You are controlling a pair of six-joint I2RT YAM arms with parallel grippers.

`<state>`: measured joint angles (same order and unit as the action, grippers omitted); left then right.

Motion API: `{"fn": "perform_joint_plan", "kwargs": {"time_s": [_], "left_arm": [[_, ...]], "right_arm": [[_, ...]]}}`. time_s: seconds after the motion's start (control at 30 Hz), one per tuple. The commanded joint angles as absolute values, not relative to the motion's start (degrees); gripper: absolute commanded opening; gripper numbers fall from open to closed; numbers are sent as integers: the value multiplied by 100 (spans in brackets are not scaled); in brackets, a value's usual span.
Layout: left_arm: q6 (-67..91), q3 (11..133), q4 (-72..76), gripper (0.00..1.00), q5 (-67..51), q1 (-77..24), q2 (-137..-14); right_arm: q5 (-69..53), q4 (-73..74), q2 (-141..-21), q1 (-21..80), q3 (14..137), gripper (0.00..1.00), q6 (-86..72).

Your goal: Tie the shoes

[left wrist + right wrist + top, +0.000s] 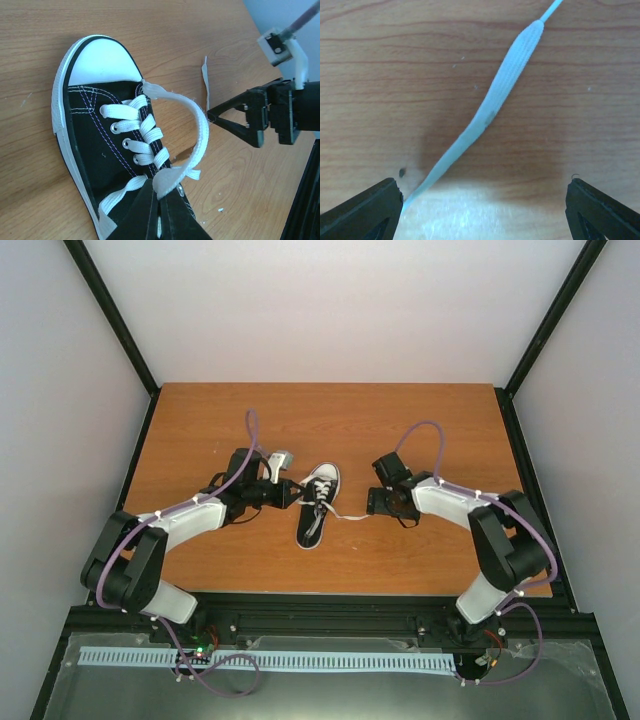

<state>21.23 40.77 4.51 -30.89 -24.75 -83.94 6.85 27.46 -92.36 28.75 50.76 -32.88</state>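
Note:
The black sneaker (318, 505) with white toe cap lies mid-table, toe pointing away. In the left wrist view it (95, 150) fills the left side. My left gripper (161, 192) is shut on a white lace (200, 130) that arches from the upper eyelets down into its jaws. In the top view this gripper (292, 492) sits at the shoe's left side. My right gripper (375, 505) is open just right of the shoe. In the right wrist view its fingers (365, 207) stand wide apart over the other lace end (505, 85), which lies flat on the wood and touches nothing.
The wooden table (330, 420) is bounded by black frame rails (115, 320) and white walls. My right gripper's finger (240, 122) shows in the left wrist view close to the arched lace. A black rail (305, 200) runs along the near edge.

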Motion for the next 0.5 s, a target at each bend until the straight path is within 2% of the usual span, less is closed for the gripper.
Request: {"fn": "perform_joint_plan", "kwargs": {"time_s": [0.0, 0.1, 0.17, 0.3, 0.43, 0.47], "left_arm": [[2116, 4058, 695, 1, -3057, -2435, -8375], [2080, 4077, 702, 1, -3128, -2435, -8440], [2042, 4085, 723, 1, -3194, -2443, -8466], [2005, 4145, 519, 1, -3044, -2440, -8468], [2076, 4321, -16, 1, -2429, -2442, -8496], [2113, 4350, -73, 1, -2419, -2443, -8518]], "right_arm": [[1019, 2772, -9693, 2964, 5443, 89, -3405], [994, 2788, -9979, 3055, 5587, 86, -3371], [920, 2763, -10120, 3107, 5671, 80, -3307], [732, 2781, -10244, 3138, 5705, 47, -3173], [809, 2713, -9866, 3138, 5458, 5, -3139], [823, 2686, -9708, 3138, 5376, 3, -3122]]}}
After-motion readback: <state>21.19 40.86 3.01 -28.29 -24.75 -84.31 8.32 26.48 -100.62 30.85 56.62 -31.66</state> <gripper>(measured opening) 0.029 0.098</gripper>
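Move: The loose lace lies on the table under the open right fingers; the spot to grip is about 2 cm ahead of the right hand, 2 cm to its left and 2 cm below. The lace's free tip is some 7 cm ahead and 1 cm to the right, at the same height. The shoe's middle is roughly 15 cm to the left and 3 cm ahead. From the left hand, the grip spot is about 17 cm right, 3 cm back and 10 cm below. Forward and left, about 2 cm each way, the right hand slides in over the loose lace, sinking some 1.5 cm to the table early on. From midway its fingers, wide open at first, swing almost shut and pinch the lace just short of its free end, still pointing down. The left hand keeps its closed grip on the other lace above the shoe, nearly still. ##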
